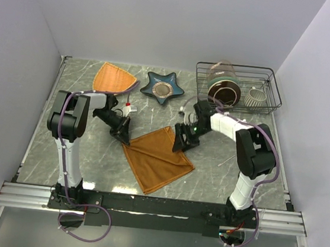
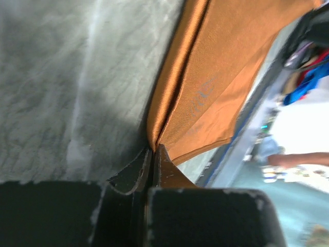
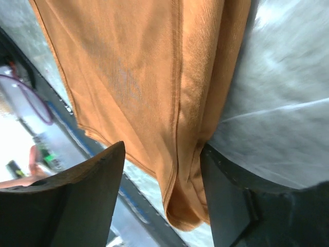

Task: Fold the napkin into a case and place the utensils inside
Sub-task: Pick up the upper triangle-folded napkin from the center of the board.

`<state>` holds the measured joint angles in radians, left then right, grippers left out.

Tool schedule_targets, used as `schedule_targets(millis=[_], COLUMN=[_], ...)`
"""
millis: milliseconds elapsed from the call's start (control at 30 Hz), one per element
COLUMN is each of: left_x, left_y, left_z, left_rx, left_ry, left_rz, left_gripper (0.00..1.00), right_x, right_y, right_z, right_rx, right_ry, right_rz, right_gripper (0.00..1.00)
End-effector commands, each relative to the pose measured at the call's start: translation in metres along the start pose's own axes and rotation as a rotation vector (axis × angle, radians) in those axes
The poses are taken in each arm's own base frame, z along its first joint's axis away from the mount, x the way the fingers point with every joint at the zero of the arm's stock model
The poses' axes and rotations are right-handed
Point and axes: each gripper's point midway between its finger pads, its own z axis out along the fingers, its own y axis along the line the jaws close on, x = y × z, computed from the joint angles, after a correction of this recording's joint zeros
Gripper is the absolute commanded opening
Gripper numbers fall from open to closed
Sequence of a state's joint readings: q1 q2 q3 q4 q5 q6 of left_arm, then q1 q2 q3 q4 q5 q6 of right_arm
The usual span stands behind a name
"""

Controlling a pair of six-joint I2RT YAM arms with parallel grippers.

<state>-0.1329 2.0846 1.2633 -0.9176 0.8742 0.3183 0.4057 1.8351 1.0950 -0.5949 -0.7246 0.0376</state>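
The rust-orange napkin [image 1: 159, 157] lies flat on the grey table like a diamond, between the two arms. My left gripper [image 1: 122, 135] is at its left corner. In the left wrist view the gripper [image 2: 153, 149] is shut, with the napkin's [image 2: 216, 87] folded edge pinched between its tips. My right gripper [image 1: 182, 141] is at the middle of the napkin's far right edge. It [image 3: 163, 148] stands open astride the cloth [image 3: 133, 67], whose bunched edge hangs between the fingers and lies against the right finger [image 3: 226, 195]. A thin silver piece [image 1: 227, 161], likely a utensil, lies right of the napkin.
A wire rack [image 1: 274, 88] at the back right holds a brown bowl [image 1: 224, 92] and a ribbed cup [image 1: 255, 97]. A blue star-shaped dish [image 1: 163, 89] and an orange woven triangular plate [image 1: 114, 77] sit at the back. White walls close in three sides.
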Motion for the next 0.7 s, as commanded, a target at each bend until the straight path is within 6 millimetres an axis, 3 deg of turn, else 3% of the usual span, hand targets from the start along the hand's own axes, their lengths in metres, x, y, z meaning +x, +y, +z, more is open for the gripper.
schedule_targets(millis=[0, 100, 300, 467, 667], left_x=[-0.021, -0.026, -0.033, -0.026, -0.019], left_y=[-0.005, -0.015, -0.031, -0.039, -0.048], left_z=[-0.012, -0.014, -0.02, -0.023, -0.021], left_rx=[-0.106, -0.147, -0.232, -0.28, -0.302], left_ry=[-0.049, -0.066, -0.124, -0.148, -0.128], left_rz=[0.312, 0.456, 0.752, 0.994, 1.207], left_gripper=[0.01, 0.01, 0.01, 0.01, 0.01], right_x=[-0.075, -0.093, -0.124, -0.133, -0.142], right_y=[0.016, 0.013, 0.003, -0.005, 0.004], right_z=[-0.052, -0.056, -0.045, -0.033, -0.027], right_rx=[0.056, 0.079, 0.075, 0.064, 0.016], right_ry=[-0.198, -0.215, -0.219, -0.211, -0.183], right_rz=[-0.294, -0.394, -0.484, -0.537, -0.637], right_gripper=[0.73, 0.77, 0.82, 0.87, 0.91])
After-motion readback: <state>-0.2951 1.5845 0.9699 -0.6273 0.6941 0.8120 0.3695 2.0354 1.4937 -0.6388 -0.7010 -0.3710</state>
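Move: The napkin's upper corner lies some 12 cm ahead of the right hand, about 4 cm to its left and 3 cm below. The napkin's right corner is roughly 7 cm back and 6 cm to the right of this hand; the blue star plate sits about 30 cm ahead and 8 cm left. From the left hand, which already pinches the napkin's left corner, the upper corner is about 11 cm ahead and 14 cm to the right. Bring the right gripper off the napkin's upper right edge in a quick arc, about 11 cm forward and up some 7 cm, then down about 5 cm beside the upper corner, opening wider and rolling it nearly 30 degrees counter-clockwise as seen from behind the hand. Keep the left gripper shut on the left corner, raise it about 4 cm and roll it some 55 degrees the other way. ##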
